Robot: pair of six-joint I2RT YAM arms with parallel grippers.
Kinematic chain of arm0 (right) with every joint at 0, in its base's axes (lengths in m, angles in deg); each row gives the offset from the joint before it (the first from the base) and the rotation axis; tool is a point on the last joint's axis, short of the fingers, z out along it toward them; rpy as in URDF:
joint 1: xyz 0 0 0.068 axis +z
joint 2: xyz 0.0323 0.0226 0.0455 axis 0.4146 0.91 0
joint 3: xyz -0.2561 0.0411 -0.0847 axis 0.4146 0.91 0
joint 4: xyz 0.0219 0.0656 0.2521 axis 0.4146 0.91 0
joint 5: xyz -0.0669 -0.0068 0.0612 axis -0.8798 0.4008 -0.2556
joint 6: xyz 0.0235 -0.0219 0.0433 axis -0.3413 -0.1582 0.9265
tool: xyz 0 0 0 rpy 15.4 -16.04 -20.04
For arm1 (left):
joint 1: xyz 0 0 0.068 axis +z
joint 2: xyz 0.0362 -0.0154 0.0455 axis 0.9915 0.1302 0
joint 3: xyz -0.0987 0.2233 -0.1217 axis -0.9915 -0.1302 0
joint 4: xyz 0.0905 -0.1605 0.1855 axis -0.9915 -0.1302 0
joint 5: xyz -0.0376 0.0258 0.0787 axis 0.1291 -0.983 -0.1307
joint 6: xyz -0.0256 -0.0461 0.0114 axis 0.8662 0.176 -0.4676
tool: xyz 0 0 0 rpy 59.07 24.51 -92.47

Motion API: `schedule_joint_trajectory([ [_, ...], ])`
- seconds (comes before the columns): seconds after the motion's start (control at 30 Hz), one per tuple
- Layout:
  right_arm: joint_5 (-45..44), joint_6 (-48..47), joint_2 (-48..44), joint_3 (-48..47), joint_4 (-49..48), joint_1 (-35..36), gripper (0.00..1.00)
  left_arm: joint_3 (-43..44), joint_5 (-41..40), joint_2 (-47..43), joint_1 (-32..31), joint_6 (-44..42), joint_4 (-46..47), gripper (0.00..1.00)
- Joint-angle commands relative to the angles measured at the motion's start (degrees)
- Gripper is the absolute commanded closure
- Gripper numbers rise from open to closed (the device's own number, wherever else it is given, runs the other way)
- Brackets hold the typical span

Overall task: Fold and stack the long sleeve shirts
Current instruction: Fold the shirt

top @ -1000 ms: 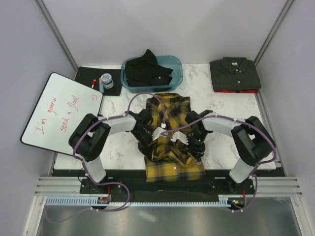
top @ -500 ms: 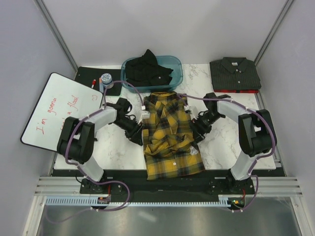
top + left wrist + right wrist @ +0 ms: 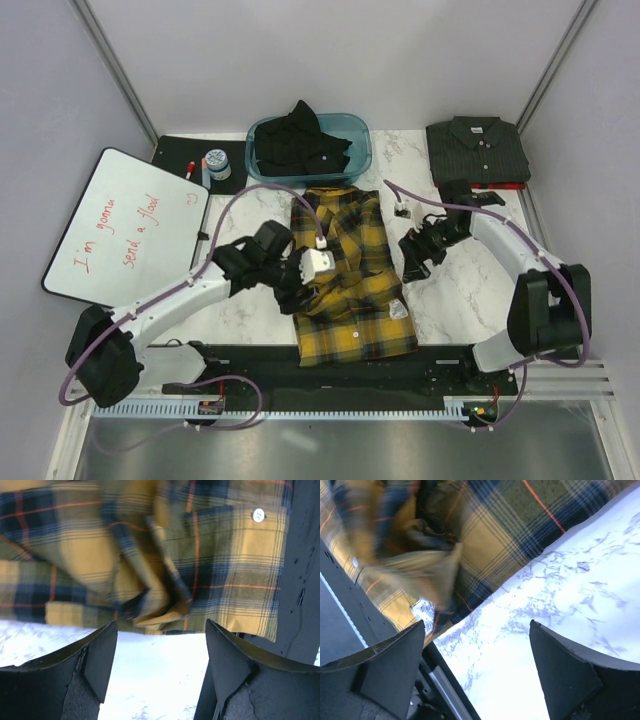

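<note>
The yellow-and-black plaid shirt (image 3: 350, 275) lies lengthwise mid-table, its sleeves folded inward, hem hanging toward the near edge. My left gripper (image 3: 297, 288) is open at its left edge; in the left wrist view the plaid shirt (image 3: 165, 555) fills the top, with bare marble between the jaws of the left gripper (image 3: 160, 626). My right gripper (image 3: 412, 257) is open and apart from the shirt's right side; the right wrist view shows the plaid shirt (image 3: 485, 535) ahead of the right gripper (image 3: 477, 625). A folded charcoal shirt (image 3: 478, 150) lies back right. The black shirt (image 3: 300, 145) sits crumpled in a bin.
The teal bin (image 3: 358, 150) stands at the back centre. A whiteboard (image 3: 125, 225) with red writing overhangs the left edge. Behind it a black mat (image 3: 170, 155) carries a marker and a small jar (image 3: 216, 163). A black strip (image 3: 450, 352) runs along the near edge.
Both grippers let go of the plaid shirt at its side edges, opened and rose. The left one now sits at the shirt's left edge; the right has moved slightly to the right.
</note>
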Motion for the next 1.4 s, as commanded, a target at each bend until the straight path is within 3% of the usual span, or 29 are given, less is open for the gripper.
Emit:
schedule_joint_trajectory([
  [0.0,2.45,-6.38,-7.25,0.88,3.41,-0.16,0.10,-3.37,-15.14,-0.33,-8.36,2.81,7.37,0.21],
  [0.07,2.10,-9.36,-8.24,1.76,5.33,-0.16,0.12,-3.81,-18.40,2.04,-10.22,2.63,8.08,0.21],
  [0.17,3.07,-11.39,-8.33,2.73,7.01,0.10,0.26,-3.11,-22.97,7.14,-11.29,2.63,10.01,0.23],
  [0.23,2.46,-10.96,-6.67,3.43,6.15,0.89,0.35,-1.97,-25.51,9.25,-10.41,2.72,12.81,0.29],
  [0.3,2.28,-9.73,-4.21,3.17,5.44,1.42,0.34,0.65,-24.65,10.22,-7.18,2.63,13.01,0.39],
  [0.33,1.93,-8.33,-3.59,3.26,2.82,1.68,0.33,1.37,-23.52,10.66,-5.94,2.46,12.31,0.50],
  [0.47,-0.19,-2.52,2.10,1.68,-3.79,2.48,0.21,3.57,-19.03,10.40,-0.58,0.09,10.11,0.62],
  [0.63,5.08,0.47,8.45,-2.81,-2.48,2.56,0.14,4.54,-5.62,8.65,1.10,-0.71,3.79,0.34],
  [0.7,6.22,1.43,9.60,-3.33,-3.26,3.44,0.14,3.84,-2.25,8.82,1.02,-0.37,2.29,0.26],
  [0.8,6.84,3.10,10.65,-4.04,-4.67,4.75,0.17,3.48,0.04,10.48,1.10,0.78,2.20,0.23],
  [0.9,6.06,4.51,11.27,-4.04,-7.12,6.68,0.29,3.22,-0.91,12.76,1.28,2.10,3.78,0.21],
  [0.97,5.79,5.13,11.88,-4.04,-8.19,7.66,0.44,3.66,-2.06,14.35,1.89,3.24,4.74,0.22],
  [1.03,6.23,5.66,12.32,-4.13,-9.59,8.89,0.58,4.18,-2.77,16.45,2.33,4.03,5.19,0.29],
  [1.1,6.93,5.48,12.50,-4.48,-9.60,9.94,0.69,5.41,-0.58,17.51,3.12,4.30,3.97,0.53],
  [1.13,7.72,5.40,12.33,-4.57,-9.51,10.29,0.82,5.77,-0.13,17.43,3.21,4.65,3.61,0.61],
  [1.17,8.25,4.79,12.06,-4.57,-9.42,10.65,0.89,5.86,0.57,16.56,3.48,4.57,3.26,0.77],
  [1.27,11.14,1.98,8.73,-3.87,-8.37,10.74,1.00,4.11,6.27,7.35,3.92,3.16,3.25,0.94],
  [1.37,15.18,-1.36,4.42,-2.55,-7.75,10.74,1.00,2.52,9.19,1.02,3.92,2.19,3.43,0.98],
])
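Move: The left gripper hovers over the plaid shirt's left edge; the spot to pinch is about 3 cm ahead, level sideways, some 7 cm below. From this gripper the shirt's button lies roughly 10 cm back and 13 cm right, the white label about 4 cm back and 23 cm right. For the right gripper, the rumpled right side of the shirt is straight left about 7 cm and 4 cm down, with the label about 8 cm back and 4 cm left. Bring the left gripper down about 6 cm onto the shirt's left edge, sweep it forward some 8 cm with the fingers half closing, reopen and draw back about 3 cm, then sink again, pinch the cloth and start up. Raise the right gripper slightly and back, lower it beside the shirt, then slide it left about 7 cm, shutting its fingers on the right side. ##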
